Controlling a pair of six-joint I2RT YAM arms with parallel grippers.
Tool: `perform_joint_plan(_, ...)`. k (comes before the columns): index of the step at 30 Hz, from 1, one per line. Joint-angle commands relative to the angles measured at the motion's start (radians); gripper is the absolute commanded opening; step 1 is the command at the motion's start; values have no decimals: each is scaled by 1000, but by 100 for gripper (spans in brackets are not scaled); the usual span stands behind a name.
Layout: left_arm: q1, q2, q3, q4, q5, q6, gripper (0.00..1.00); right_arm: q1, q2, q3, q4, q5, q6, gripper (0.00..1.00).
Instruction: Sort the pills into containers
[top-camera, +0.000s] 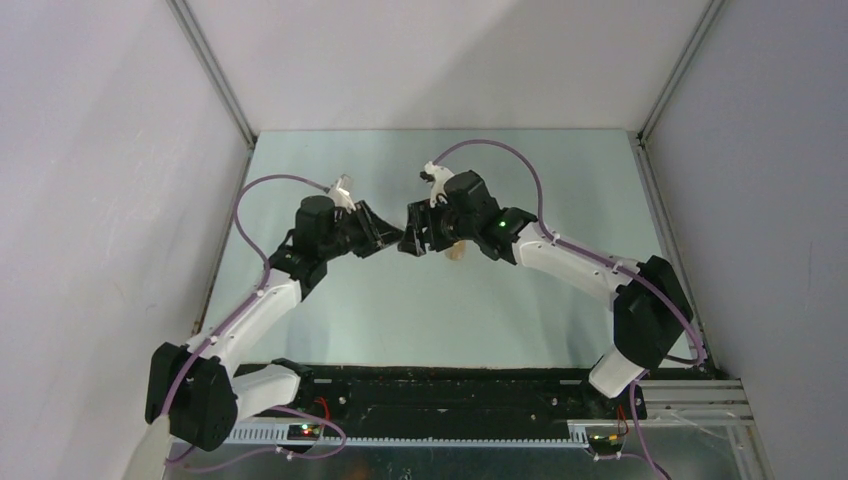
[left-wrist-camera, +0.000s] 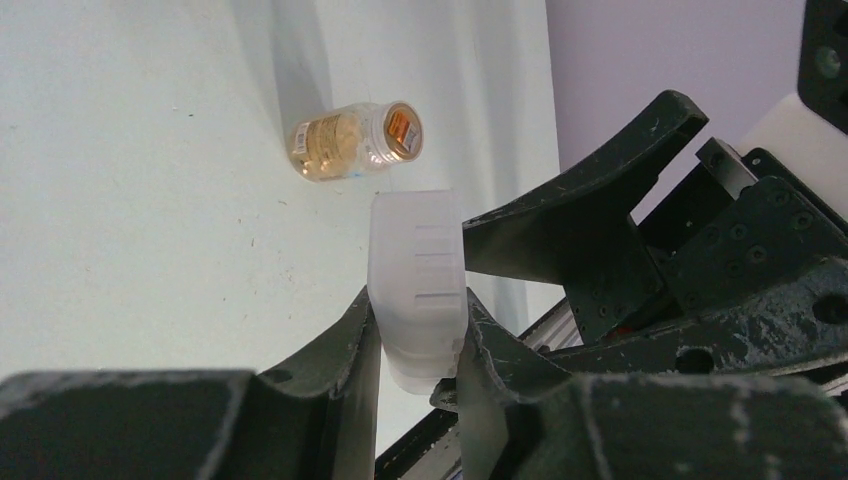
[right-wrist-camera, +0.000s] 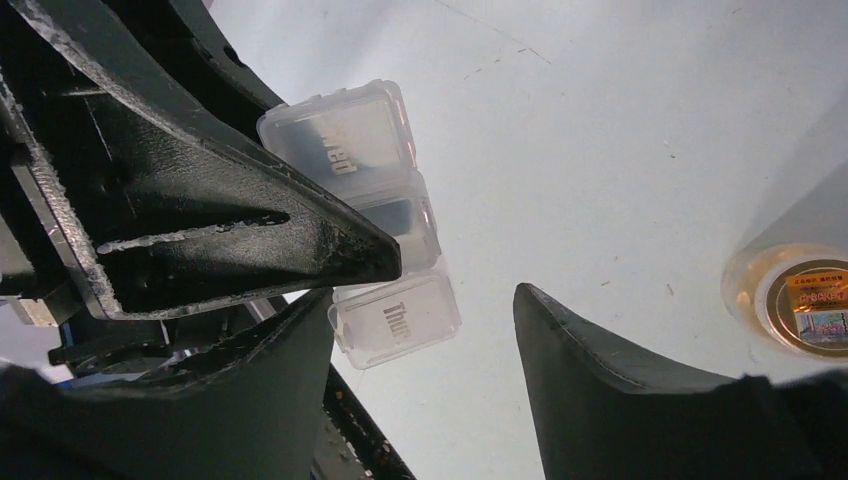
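The containers are a white translucent pill box (left-wrist-camera: 416, 280) of joined compartments, its lids marked "Wed" and "Thu" (right-wrist-camera: 395, 315). My left gripper (left-wrist-camera: 418, 312) is shut on it at one end and holds it above the table, mid-table in the top view (top-camera: 392, 236). Facing it, my right gripper (right-wrist-camera: 422, 296) is open, its left finger (right-wrist-camera: 250, 380) beside the "Thu" compartment, which reaches into the gap. From above, the right gripper (top-camera: 414, 240) nearly meets the left. No loose pills show.
A small clear bottle (left-wrist-camera: 355, 140) with tan contents and an orange-labelled cap stands upright on the pale table, just right of my right gripper (right-wrist-camera: 800, 300). The black base rail (top-camera: 450, 385) runs along the near edge. Walls close in the sides.
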Motion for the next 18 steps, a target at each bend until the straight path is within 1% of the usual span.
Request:
perform_joint_plan(1,22,-33,41,12,12,15,0,-39,-65,9,-5,7,5,70)
perform_joint_plan(4,32,-44,36,17,17,15,0,-55,-83,-13,-9,26,2,70)
perform_joint_plan(8,42,-53,35,17,24,15,0,-73,-86,-15,-28,49,16,64)
perform_joint_plan(13,48,-64,28,22,29,13,0,-78,-86,-24,-17,47,30,56)
perform_joint_plan(17,50,-69,25,29,35,13,0,-76,-75,-24,0,23,44,46)
perform_joint_plan(18,50,-70,24,31,36,13,0,-78,-75,-24,4,5,46,42)
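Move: Between the right hand's parted fingers and the left grip lies the closed end lid of the pill organizer, about 1 cm back and 1 cm to the left of the right hand point, level with it. From the left hand, which already holds the organizer, that lid is some 2 cm to the right and 1 cm back, at its height. The pill bottle stands roughly 8 cm ahead and 7 cm to the right of the right hand, about 15 cm lower. Drawing off to the right and forward by about 4 cm, the right hand rises a little as it goes, turns slightly clockwise and levers up the organizer's end lid with its rear fingertip, its fingers closing partway. The left hand keeps its grip on the organizer and carries it a little over 1 cm left and up, away from the right. ##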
